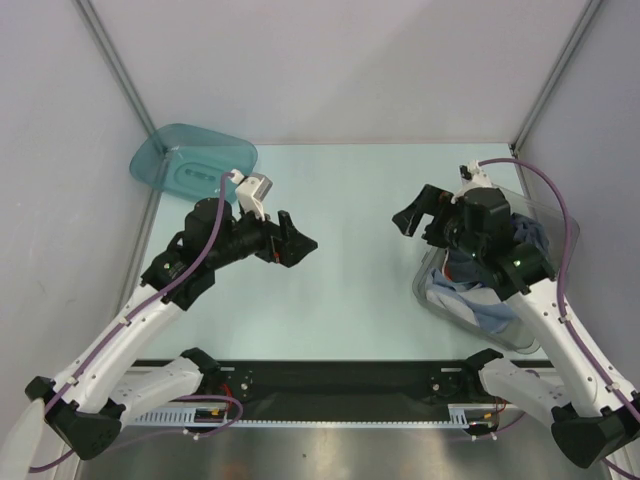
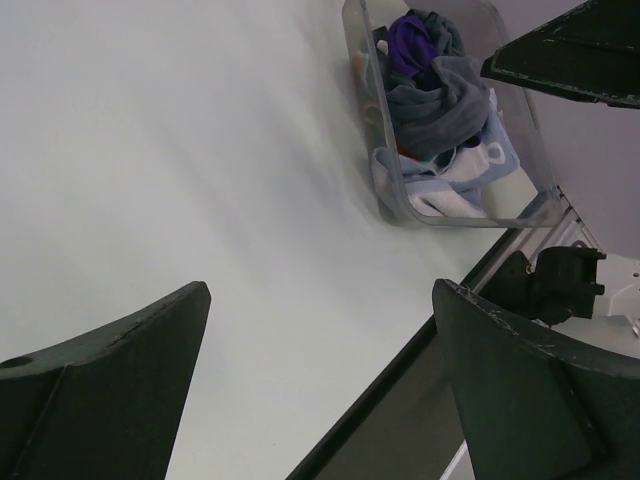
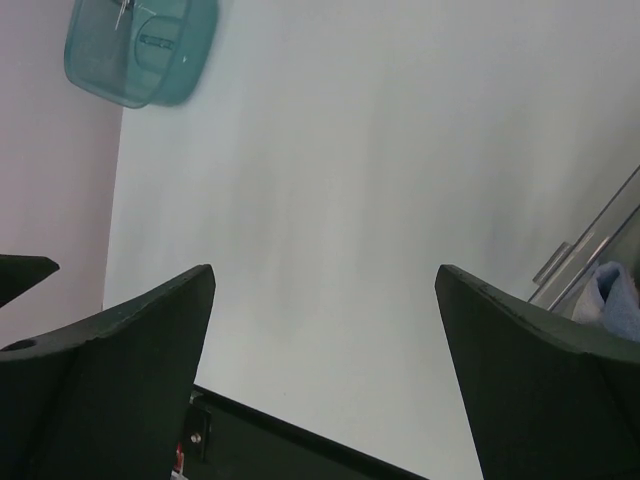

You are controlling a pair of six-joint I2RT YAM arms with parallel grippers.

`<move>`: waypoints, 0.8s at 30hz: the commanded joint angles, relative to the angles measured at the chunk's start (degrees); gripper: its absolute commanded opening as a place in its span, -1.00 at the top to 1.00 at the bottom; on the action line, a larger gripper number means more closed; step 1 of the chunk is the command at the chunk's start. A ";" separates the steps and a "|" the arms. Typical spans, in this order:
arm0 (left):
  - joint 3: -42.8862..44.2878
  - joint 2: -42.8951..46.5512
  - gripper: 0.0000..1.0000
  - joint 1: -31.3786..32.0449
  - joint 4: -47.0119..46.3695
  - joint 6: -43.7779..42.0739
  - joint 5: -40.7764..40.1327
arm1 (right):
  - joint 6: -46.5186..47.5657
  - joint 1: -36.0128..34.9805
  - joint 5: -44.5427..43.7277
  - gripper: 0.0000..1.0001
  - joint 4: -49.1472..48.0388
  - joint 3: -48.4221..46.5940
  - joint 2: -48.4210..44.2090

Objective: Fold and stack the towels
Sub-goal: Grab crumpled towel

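The towels (image 1: 462, 288) lie crumpled together in a clear plastic bin (image 1: 419, 286) at the right of the table, partly hidden under my right arm. In the left wrist view I see a dark grey towel (image 2: 440, 100), a purple one (image 2: 410, 40) and a light-blue one (image 2: 490, 160) heaped in the bin (image 2: 470, 215). My left gripper (image 1: 296, 238) hovers open over the bare table left of centre, pointing right. My right gripper (image 1: 415, 210) hangs open just left of the bin, pointing left. Nothing is between either pair of fingers (image 2: 320, 300) (image 3: 325, 285).
A teal plastic tray (image 1: 195, 160) sits at the far left corner, also seen in the right wrist view as the tray (image 3: 140, 50). Grey walls close in the table on three sides. A black rail (image 1: 340, 375) runs along the near edge between the arm bases.
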State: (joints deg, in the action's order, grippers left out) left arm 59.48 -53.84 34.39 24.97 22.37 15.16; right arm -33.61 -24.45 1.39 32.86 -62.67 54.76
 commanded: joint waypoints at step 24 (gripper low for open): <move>-3.41 6.91 -1.00 0.24 2.63 -2.86 -2.50 | -4.72 44.84 -9.82 -0.08 9.69 2.81 11.60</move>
State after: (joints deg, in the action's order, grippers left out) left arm 56.86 -48.40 34.39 27.73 20.91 13.65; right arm -38.17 18.52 -12.86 45.21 -61.76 67.37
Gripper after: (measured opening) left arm 0.996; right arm 0.552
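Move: The grey crumpled towel lies in the clear container, about 25 cm to the right of the right gripper, 2 cm ahead and 24 cm below. The purple towel is some 7 cm beyond the grey one, the light-blue towel about 11 cm nearer the base than the grey one, both at nearly its level. From the left gripper, the grey towel is roughly 47 cm right, 7 cm ahead and 25 cm below. Swing the right gripper about 26 cm to the right over the clear container while sinking some 11 cm towards the grey towel, bowing forward about 5 cm and coming back on the way. Turn the wrist about 55 degrees clockwise, tip the fingers steeply down, and narrow them from wide open to about half. Let the open left gripper ease about 2 cm back and left. ##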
